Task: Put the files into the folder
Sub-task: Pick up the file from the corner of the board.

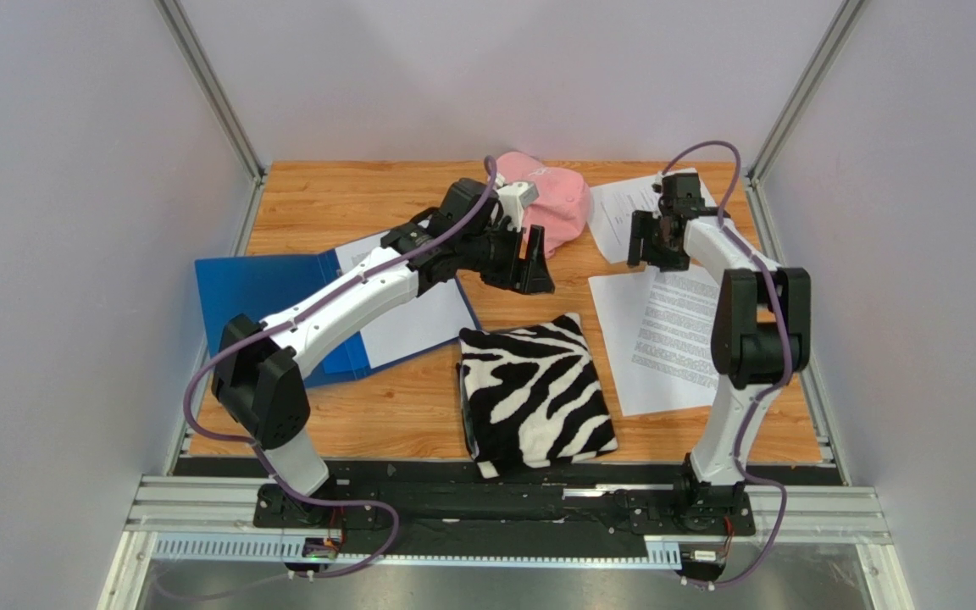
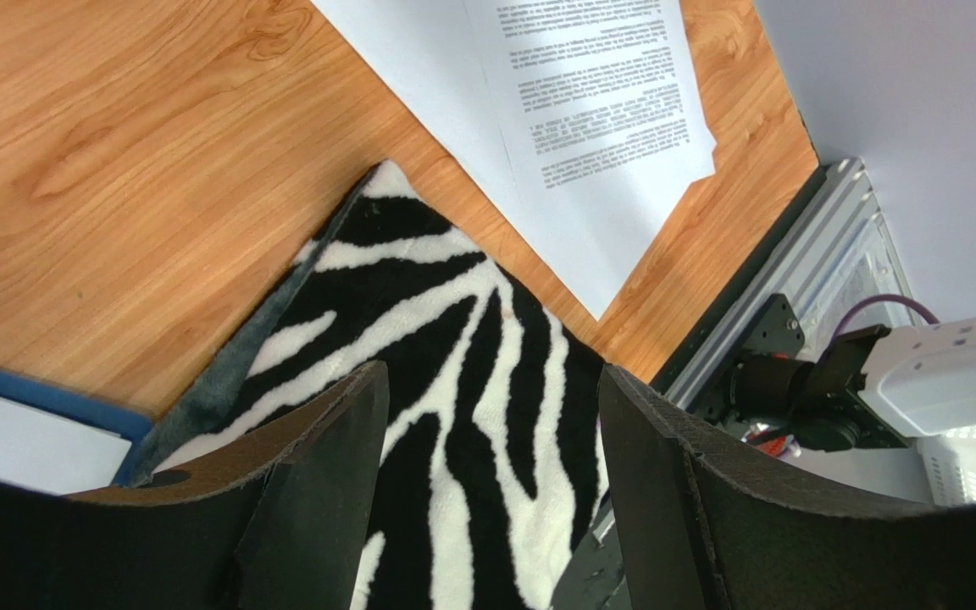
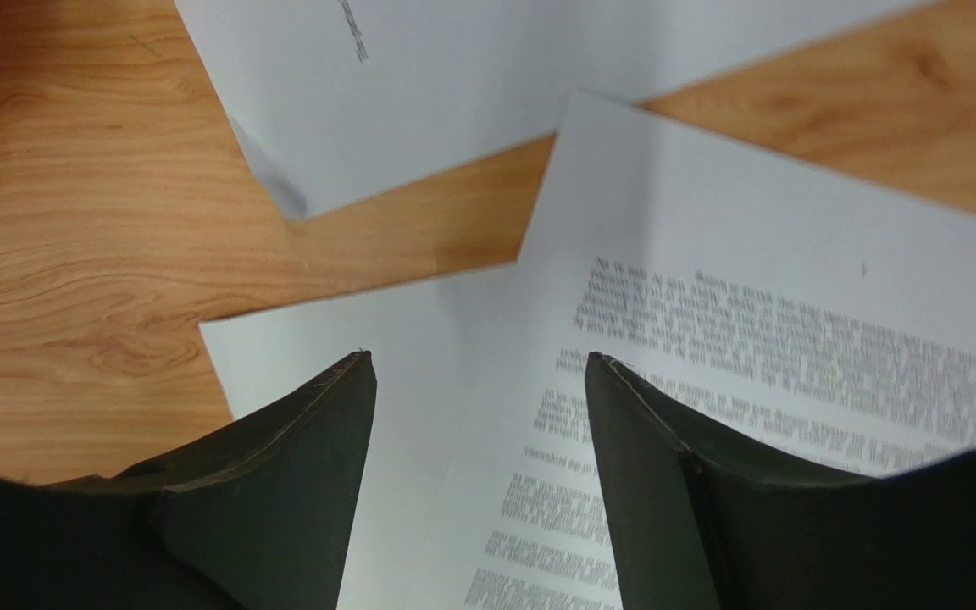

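The blue folder [image 1: 245,290] lies open at the left of the table, with a white sheet [image 1: 414,320] on its right half. Loose printed files [image 1: 665,341] lie at the right, and another sheet [image 1: 618,210] lies behind them. My right gripper [image 1: 656,242] [image 3: 478,362] hovers open just over the overlapping files [image 3: 761,292], with nothing between its fingers. My left gripper [image 1: 534,261] [image 2: 493,381] hangs open above the middle of the table, over the zebra-striped cloth [image 2: 455,292], and holds nothing. A blue folder edge [image 2: 22,388] shows at the left of the left wrist view.
The zebra-striped folded cloth [image 1: 534,394] lies at the front centre between the folder and the files. A pink cap [image 1: 554,203] lies at the back centre, right behind the left gripper. Metal posts and grey walls close in the table at both sides.
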You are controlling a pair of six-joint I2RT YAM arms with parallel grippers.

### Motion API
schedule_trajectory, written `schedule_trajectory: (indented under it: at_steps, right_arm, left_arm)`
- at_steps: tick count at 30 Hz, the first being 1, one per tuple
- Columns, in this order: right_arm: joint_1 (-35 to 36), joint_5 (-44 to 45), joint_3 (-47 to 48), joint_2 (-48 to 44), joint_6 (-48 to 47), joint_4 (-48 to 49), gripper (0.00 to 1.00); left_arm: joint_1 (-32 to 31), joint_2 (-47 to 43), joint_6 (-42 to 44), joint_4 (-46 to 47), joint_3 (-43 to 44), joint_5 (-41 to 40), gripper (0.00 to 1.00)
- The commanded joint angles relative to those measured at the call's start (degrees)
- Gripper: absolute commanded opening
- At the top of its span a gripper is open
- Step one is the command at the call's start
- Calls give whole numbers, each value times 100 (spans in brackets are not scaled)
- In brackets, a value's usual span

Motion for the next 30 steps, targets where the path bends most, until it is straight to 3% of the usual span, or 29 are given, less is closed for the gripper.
schedule_trajectory:
  at_steps: [1, 4, 9, 15, 22, 30]
  right_arm:
    - [160, -462, 1114, 630, -1520, 213, 64]
    - [178, -673, 1369, 902, -2101, 345, 64]
    - [178, -1279, 2405, 1579, -2559, -419, 61]
    - [195, -1930, 2460, 1852, -2981, -587, 57]
    - [300, -2027, 2565, 2107, -3166, -640, 47]
    - [467, -1570, 2487, 2125, -3184, -781, 34]
  left_arm:
    - [-12, 61, 79, 97, 142, 91, 70]
    - [-12, 131, 114, 27, 124, 188, 70]
    - [-20, 193, 237, -175, 212, 205, 70]
    - [-12, 237, 238, -264, 405, 232, 70]
    - [-20, 325, 229, -307, 414, 241, 70]
    - [-12, 334, 194, -308, 388, 206, 70]
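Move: For the right hand, the file, the printed sheet at the table's far right, has its middle about 18 cm ahead, 4 cm to the right and 5 cm lower; its near-left corner is only some 6 cm ahead and 7 cm left. The pink cap sits roughly 18 cm ahead and 23 cm left; the paper pile centres 12 cm back and 4 cm right. From the left hand the file lies about 31 cm ahead, 34 cm right and 21 cm down. The right hand heads for the file's near-left corner: quickly about 8 cm forward while drifting left, then easing back a couple of centimetres, still going left, and sinking some 4 cm to it. The wrist turns about 40 degrees counter-clockwise and the fingers narrow from well open to about a third, ending around the corner with no pinch visible. ##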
